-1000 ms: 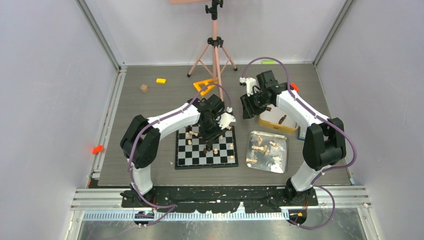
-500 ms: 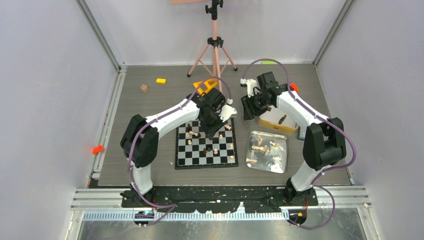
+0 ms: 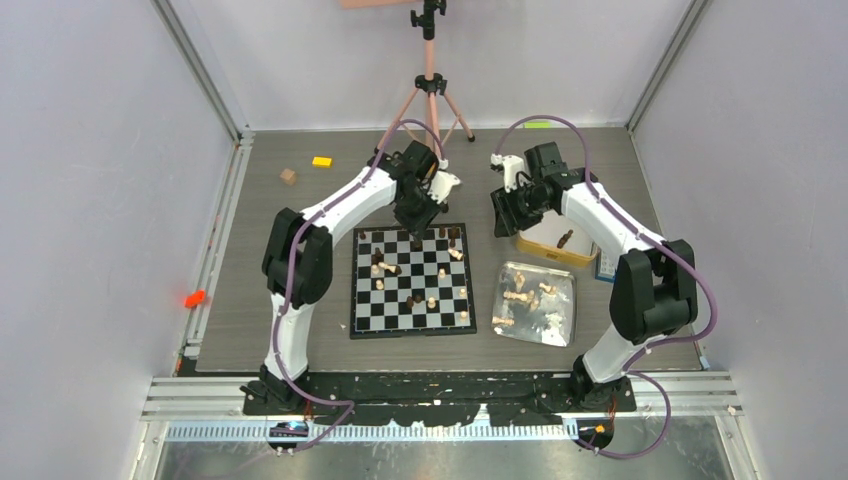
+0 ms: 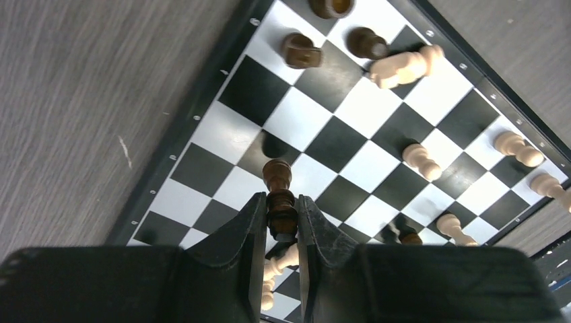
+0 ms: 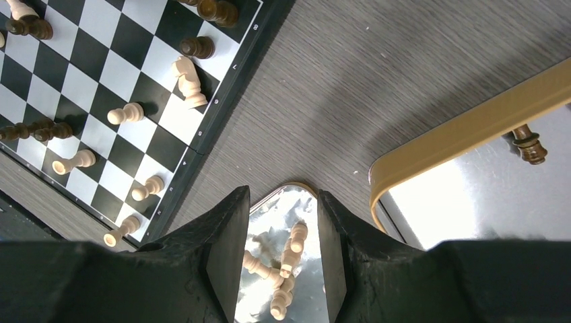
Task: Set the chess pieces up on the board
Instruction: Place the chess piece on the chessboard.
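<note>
The board [image 3: 357, 300] lies mid-table with several tan and dark chess pieces scattered on it, some lying flat. My left gripper [image 3: 414, 214] hangs over the board's far edge. In the left wrist view the left gripper [image 4: 279, 210] is shut on a dark brown chess piece [image 4: 279, 195], held above the squares. Two dark pieces [image 4: 299, 50] stand by the board's edge, next to a fallen tan piece [image 4: 404, 65]. My right gripper [image 3: 503, 212] hovers right of the board. The right gripper [image 5: 283, 202] is open, with nothing between its fingers.
A silver tray [image 3: 571, 292] with several tan pieces sits right of the board. Behind it, a gold-rimmed tin [image 3: 545, 256] holds a dark piece [image 5: 528, 145]. A tripod [image 3: 430, 95] stands at the back, with a yellow block [image 3: 322, 161] and a wooden block [image 3: 288, 176] far left.
My left gripper has closed on the dark piece and carried it from the board's middle toward the far edge. The right arm has barely moved.
</note>
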Robot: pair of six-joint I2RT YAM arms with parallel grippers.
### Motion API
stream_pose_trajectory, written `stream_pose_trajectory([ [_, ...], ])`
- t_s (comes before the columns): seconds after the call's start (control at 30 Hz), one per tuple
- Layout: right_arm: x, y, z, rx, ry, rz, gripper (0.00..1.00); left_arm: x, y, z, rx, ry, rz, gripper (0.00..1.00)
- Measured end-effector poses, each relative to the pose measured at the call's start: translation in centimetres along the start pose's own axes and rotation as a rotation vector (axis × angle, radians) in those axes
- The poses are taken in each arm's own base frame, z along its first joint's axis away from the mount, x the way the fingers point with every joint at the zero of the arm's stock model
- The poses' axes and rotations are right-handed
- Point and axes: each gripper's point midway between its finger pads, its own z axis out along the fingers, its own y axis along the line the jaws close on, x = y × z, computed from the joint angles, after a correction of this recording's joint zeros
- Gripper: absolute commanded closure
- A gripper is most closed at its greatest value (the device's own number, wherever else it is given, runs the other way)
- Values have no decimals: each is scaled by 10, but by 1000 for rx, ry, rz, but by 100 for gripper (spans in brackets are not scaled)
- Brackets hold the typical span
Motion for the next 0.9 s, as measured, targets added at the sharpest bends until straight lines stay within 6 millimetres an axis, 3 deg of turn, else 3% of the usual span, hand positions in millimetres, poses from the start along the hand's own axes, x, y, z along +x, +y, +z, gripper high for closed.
stream_pose_trajectory([
  [0.5, 2, -5, -2, 7, -8, 10, 53, 6, 41, -1, -59, 48, -128, 87],
  [0.9, 2, -5, -1, 7, -9, 10, 53, 17, 56, 8, -68, 79, -179, 83],
])
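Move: The left hand already grips a tall dark chess piece; the empty dark square it is bound for, fourth from the left in the far row, lies about 4 cm ahead, 4 cm left and 7 cm below. A dark bishop stands in that far row, 4 cm ahead and 6 cm right; a dark rook in the far left corner is 4 cm ahead, 14 cm left. A fallen light piece lies 3 cm back, 8 cm left. From the idle right hand the square is some 4 cm ahead, 23 cm left. The dark piece, kept upright-ish between the left fingers, is carried over the board to its empty square in the far row: first forward, then mostly left, about 5.5 cm in all. The hand turns some 10 degrees counter-clockwise on the way and then sinks about 1.5 cm over the square, the grip staying shut. ##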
